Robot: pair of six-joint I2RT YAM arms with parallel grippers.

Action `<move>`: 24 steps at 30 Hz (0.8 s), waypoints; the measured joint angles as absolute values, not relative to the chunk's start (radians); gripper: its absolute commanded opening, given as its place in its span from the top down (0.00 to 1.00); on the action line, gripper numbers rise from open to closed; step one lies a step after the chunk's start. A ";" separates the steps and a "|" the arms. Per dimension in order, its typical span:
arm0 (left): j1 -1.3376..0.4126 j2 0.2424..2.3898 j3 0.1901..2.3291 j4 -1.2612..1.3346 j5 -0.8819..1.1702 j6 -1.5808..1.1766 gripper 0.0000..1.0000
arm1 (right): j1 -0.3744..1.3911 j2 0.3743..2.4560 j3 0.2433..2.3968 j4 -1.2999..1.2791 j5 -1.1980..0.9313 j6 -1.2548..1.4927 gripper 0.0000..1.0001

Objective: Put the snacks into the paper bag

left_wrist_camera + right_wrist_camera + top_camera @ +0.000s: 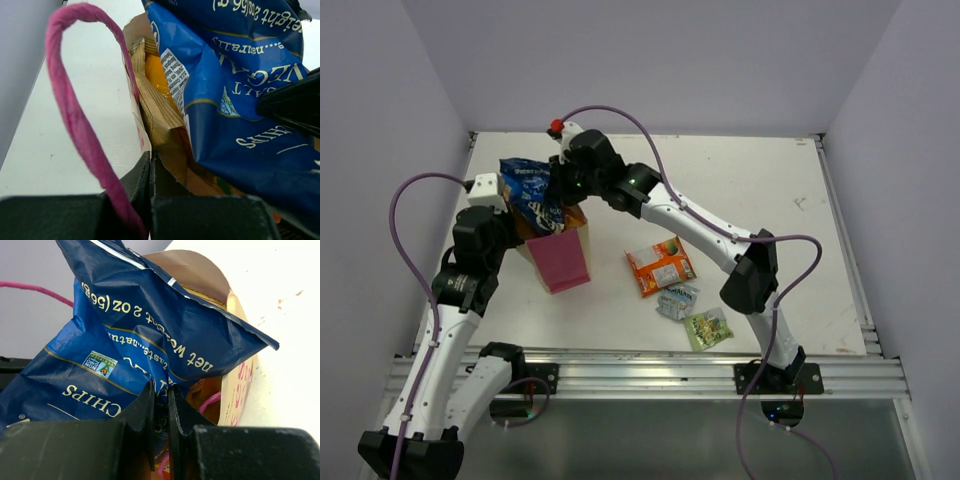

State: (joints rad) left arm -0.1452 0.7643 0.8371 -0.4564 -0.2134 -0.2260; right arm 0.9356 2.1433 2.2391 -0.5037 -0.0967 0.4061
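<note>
The pink paper bag (561, 260) stands upright left of centre. My left gripper (150, 165) is shut on the bag's rim (142, 107), with the pink cord handle (75, 125) looping over it. My right gripper (161, 395) is shut on the dark blue chip bag (125, 340) and holds it in the bag's mouth, most of it sticking out (532, 195). An orange-yellow bag (159, 75) sits inside. The orange-red pack (661, 266), the small silver-blue packet (679, 299) and the small green packet (707, 328) lie on the table to the right. The tan-and-teal chip bag is hidden.
The white table (770, 200) ends in a metal rail (650, 370) at the near edge. Grey walls stand on three sides. Purple cables run along both arms.
</note>
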 measured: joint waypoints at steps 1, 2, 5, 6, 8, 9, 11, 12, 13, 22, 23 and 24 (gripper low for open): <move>-0.145 0.764 0.837 -0.457 -0.213 -0.226 1.00 | 0.938 2.144 2.239 -0.505 -0.096 0.391 1.00; -0.145 0.763 0.837 -0.457 -0.213 -0.226 1.00 | 0.941 2.144 2.239 -0.504 -0.095 0.374 1.00; -0.146 0.759 0.837 -0.458 -0.213 -0.226 1.00 | 0.954 2.144 2.246 -0.511 -0.080 0.308 1.00; -0.145 0.758 0.836 -0.457 -0.212 -0.226 1.00 | 0.959 2.144 2.246 -0.516 -0.072 0.284 1.00; -0.145 0.757 0.836 -0.456 -0.211 -0.225 1.00 | 0.969 2.144 2.252 -0.539 -0.060 0.237 1.00; -0.145 0.757 0.836 -0.456 -0.208 -0.225 1.00 | 0.973 2.144 2.257 -0.555 -0.053 0.213 1.00; -0.146 0.757 0.836 -0.455 -0.201 -0.225 1.00 | 0.982 2.140 2.259 -0.580 -0.038 0.172 1.00; -0.145 0.757 0.836 -0.452 -0.197 -0.224 1.00 | 0.986 2.139 2.259 -0.592 -0.029 0.152 1.00; -0.145 0.757 0.836 -0.449 -0.192 -0.224 1.00 | 0.991 2.138 2.258 -0.608 -0.014 0.134 1.00; -0.146 0.762 0.828 -0.423 -0.167 -0.221 1.00 | 1.041 2.135 2.248 -0.701 0.093 0.041 0.36; -0.146 0.762 0.826 -0.419 -0.163 -0.221 1.00 | 1.044 2.135 2.254 -0.710 0.099 0.037 0.18; -0.146 0.760 0.824 -0.416 -0.160 -0.221 1.00 | 1.046 2.135 2.259 -0.718 0.108 0.038 0.10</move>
State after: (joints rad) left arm -0.1455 0.7605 0.8242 -0.4156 -0.1600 -0.2214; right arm 1.0458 2.1349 2.2593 -0.7181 0.1081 0.0383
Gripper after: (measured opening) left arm 0.008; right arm 0.697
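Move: The mouth of the paper bag lies just below the right hand, its middle some 5 cm down, 3 cm to the left and about 1 cm back; the blue chip bag already hangs in it from the closed fingers. On the table, roughly 26 cm lower, the orange pouch is 22 cm to the right and 3 cm back, the silver pouch 27 cm right and 13 cm back. From the left hand on the rim, the mouth's middle is 6 cm ahead and 7 cm right, about level. Letting go of the blue chip bag ends this: the right hand, still pinching it, sinks and draws back about 3 cm each way, easing 2 cm to the right, over the paper bag's mouth. The wrist rolls some 25 degrees, dipping the fingertips a little, and only after that do the fingers spread wide. The left hand keeps its pinch on the rim, drifting about 1 cm to the right. ##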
